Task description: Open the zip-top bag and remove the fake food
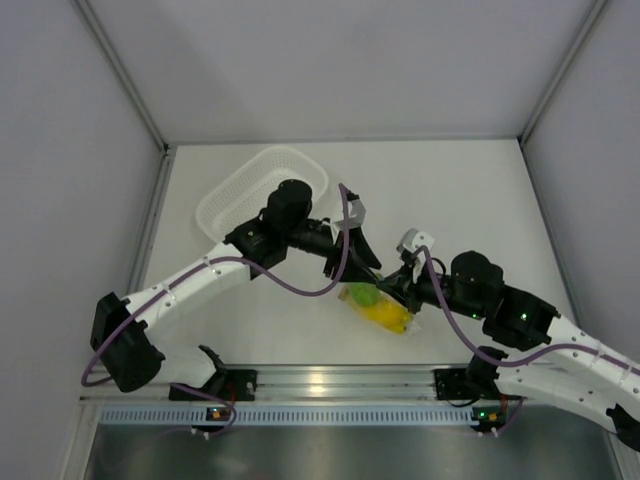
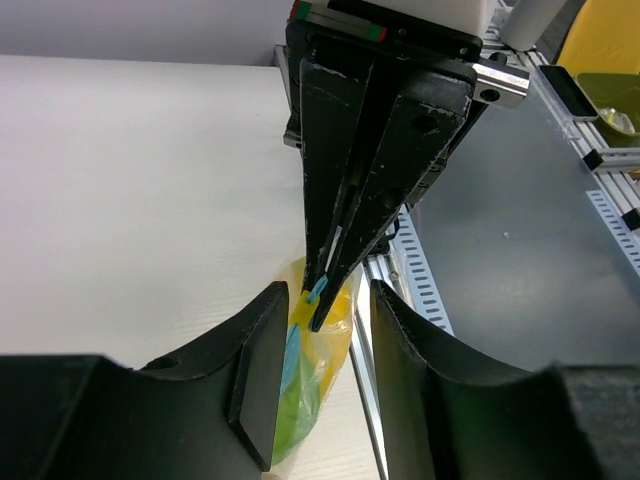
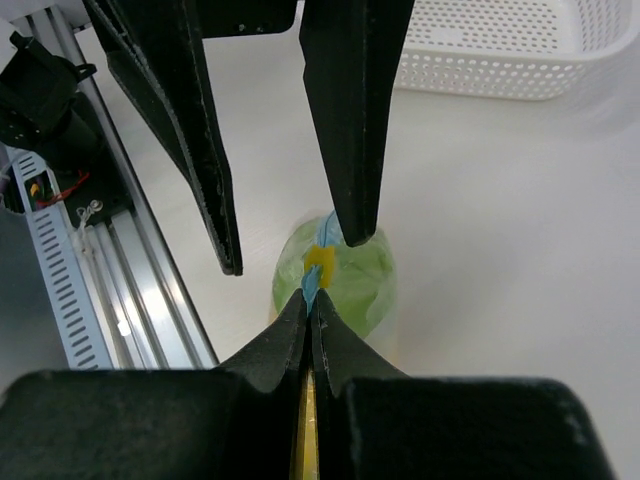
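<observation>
The zip-top bag [image 1: 385, 312] hangs over the table near the front rail, with fake food inside: a green fruit [image 1: 362, 295] and a yellow fruit [image 1: 390, 315]. My right gripper [image 3: 312, 296] is shut on the bag's light blue zip strip [image 3: 325, 232], just below a small yellow tab [image 3: 320, 258]. My left gripper [image 2: 327, 300] is open and straddles the bag's top from the other side. The blue strip [image 2: 288, 352] runs beside its left finger pad [image 2: 252, 385]. In the left wrist view, the right gripper's fingertips [image 2: 318, 318] pinch the strip.
A white perforated basket [image 1: 262, 185] stands at the back left, also seen in the right wrist view [image 3: 500, 55]. The aluminium rail [image 1: 330, 382] with the arm bases runs along the near edge, close to the bag.
</observation>
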### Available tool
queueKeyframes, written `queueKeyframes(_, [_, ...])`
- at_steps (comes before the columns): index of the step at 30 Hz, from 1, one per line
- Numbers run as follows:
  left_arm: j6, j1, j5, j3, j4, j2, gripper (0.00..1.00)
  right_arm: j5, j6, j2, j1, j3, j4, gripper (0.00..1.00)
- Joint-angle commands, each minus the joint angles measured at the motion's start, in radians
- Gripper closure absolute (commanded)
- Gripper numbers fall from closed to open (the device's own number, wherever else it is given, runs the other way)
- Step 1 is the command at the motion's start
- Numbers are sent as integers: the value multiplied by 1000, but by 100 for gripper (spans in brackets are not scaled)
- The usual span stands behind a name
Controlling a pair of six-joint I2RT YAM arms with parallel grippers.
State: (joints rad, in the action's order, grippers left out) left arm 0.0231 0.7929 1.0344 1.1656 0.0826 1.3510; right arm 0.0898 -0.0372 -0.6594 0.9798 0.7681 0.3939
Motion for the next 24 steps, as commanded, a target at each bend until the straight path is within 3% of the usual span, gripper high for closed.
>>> queueKeyframes(1, [24,17,-20,32,-27,16,56,-33,13,7,17,56,-36,100])
queueKeyframes(6, [29,23,-34,28,-26,46,59,-36,13,23,17,53,-30,100])
queueKeyframes(12, [32,23,-28,36,-26,74,80,-44,14,27,17,60,-13,100])
queueKeyframes(14, [32,23,-27,37,-26,79,82,-56,13,37,17,57,-15,100])
queueKeyframes(16, [34,23,-25,36,-27,80,100,-65,10,41,17,56,-18,100])
queueKeyframes(24, [98,22,-62,29,38,79,100,-143,-13,87,16,33,-53,100])
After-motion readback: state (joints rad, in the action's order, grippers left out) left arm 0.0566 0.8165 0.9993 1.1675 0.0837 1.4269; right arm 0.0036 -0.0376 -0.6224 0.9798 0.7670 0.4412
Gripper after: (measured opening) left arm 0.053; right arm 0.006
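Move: Just below the half-open left fingers, some 3 cm down, 2 cm to their right and 1 cm forward, sits the bag's yellow zip slider. The right hand already pinches the blue zip end, so the slider lies from it about 2 cm left, 1 cm forward and 1 cm lower. From the left hand, the green food is about 6 cm back, 2 cm left and 8 cm down; the yellow food is 11 cm back, 4 cm right and 14 cm down. Sinking about 3 cm while easing some 1.5 cm right and slightly forward, the left hand comes down over the yellow slider, and its fingers close on it right beside the right fingertips. The right hand keeps its pinch on the blue zip end throughout and creeps roughly 1.5 cm to the right, slightly forward, turning about 5 degrees clockwise. ##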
